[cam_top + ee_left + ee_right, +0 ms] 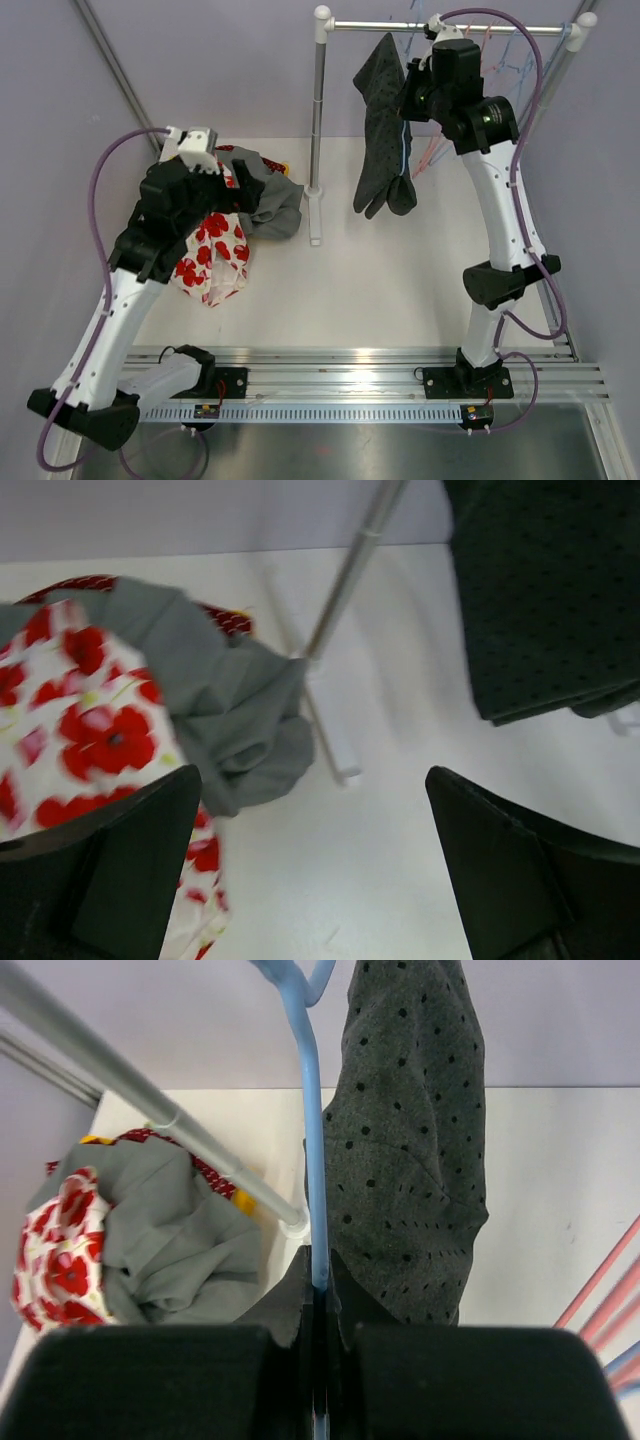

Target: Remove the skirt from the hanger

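Observation:
The skirt [380,130], dark grey with small black dots, hangs from a light blue hanger [310,1140] under the rack's top bar [500,29]. My right gripper [319,1275] is shut on the hanger's thin blue wire, right beside the skirt [410,1160]. In the top view the right wrist [450,80] sits high against the rack, covering its own fingers. My left gripper [313,775] hangs open over the table with nothing between its fingers, next to the clothes pile; the skirt's lower edge [545,590] shows at the upper right of the left wrist view.
A pile lies at the table's left: a white garment with red poppies [215,255] and a grey garment [270,205]. The rack's upright pole [318,130] stands on a white foot [315,215]. Pink and blue spare hangers [435,150] hang behind the right arm.

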You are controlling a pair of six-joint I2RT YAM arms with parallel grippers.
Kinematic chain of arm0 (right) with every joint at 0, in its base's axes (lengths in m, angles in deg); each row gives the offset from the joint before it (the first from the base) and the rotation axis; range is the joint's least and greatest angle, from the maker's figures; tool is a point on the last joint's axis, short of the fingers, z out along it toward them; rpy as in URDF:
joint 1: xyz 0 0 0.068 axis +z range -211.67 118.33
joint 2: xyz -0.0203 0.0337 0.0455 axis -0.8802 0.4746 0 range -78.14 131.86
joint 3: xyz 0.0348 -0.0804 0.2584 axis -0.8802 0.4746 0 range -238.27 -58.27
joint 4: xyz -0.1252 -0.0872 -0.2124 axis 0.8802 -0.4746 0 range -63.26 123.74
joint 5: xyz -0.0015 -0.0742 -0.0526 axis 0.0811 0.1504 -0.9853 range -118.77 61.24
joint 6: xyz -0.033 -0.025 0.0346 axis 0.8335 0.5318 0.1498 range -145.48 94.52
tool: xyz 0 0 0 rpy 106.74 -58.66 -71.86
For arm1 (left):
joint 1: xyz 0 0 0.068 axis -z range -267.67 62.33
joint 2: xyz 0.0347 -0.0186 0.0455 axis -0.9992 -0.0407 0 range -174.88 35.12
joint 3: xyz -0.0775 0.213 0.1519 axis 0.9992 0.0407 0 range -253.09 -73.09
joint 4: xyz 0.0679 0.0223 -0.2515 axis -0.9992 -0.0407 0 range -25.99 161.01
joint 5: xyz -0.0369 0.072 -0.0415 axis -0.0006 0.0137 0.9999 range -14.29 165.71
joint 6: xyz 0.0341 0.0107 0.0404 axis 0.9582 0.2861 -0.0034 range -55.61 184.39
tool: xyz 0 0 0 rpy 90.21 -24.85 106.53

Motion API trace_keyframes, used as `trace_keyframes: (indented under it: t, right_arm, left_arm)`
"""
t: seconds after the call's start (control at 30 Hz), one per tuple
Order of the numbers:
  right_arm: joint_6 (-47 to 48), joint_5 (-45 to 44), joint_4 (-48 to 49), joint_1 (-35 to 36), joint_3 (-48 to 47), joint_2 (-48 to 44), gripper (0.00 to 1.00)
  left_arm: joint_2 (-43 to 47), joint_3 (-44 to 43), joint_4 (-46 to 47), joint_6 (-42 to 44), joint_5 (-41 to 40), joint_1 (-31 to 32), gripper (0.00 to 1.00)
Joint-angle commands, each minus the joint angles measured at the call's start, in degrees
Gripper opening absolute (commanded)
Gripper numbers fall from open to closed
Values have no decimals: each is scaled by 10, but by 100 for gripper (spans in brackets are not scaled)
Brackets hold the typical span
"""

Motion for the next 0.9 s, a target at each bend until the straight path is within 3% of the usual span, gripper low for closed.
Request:
trace_keyframes:
  t: [0.0,0.23,0.47,0.63,0.8,0.87]
  right_arm:
    - [-35,48,32,0,35,-95,0]
    - [-101,180,97,1,225,-212,0]
    - [-115,206,103,10,313,-273,0]
    - [-126,216,108,11,337,-308,0]
    - [-137,225,108,11,328,-315,0]
    - [-139,227,108,11,322,-316,0]
  left_arm:
    - [-61,-16,193,2,201,22,99]
    - [-185,-53,371,-64,272,78,99]
    - [-315,-117,491,-108,341,110,99]
    - [-399,-176,475,-129,339,144,99]
    - [-409,-151,468,-105,301,182,98]
    - [-403,-134,474,-105,293,184,93]
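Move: The skirt hangs about 31 cm to the left hand's right and 22 cm ahead, its middle slightly lower; the rack's left post stands some 15 cm right and 20 cm ahead. The right hand already pinches the skirt's blue hanger, with the skirt's middle about 6 cm left, 4 cm ahead and 10 cm below; the empty hangers are roughly 15 cm to this hand's right and 3 cm ahead. Left hand sweeps some 30 cm right, open fingers around the skirt; right draws the hanger 14 cm back. ##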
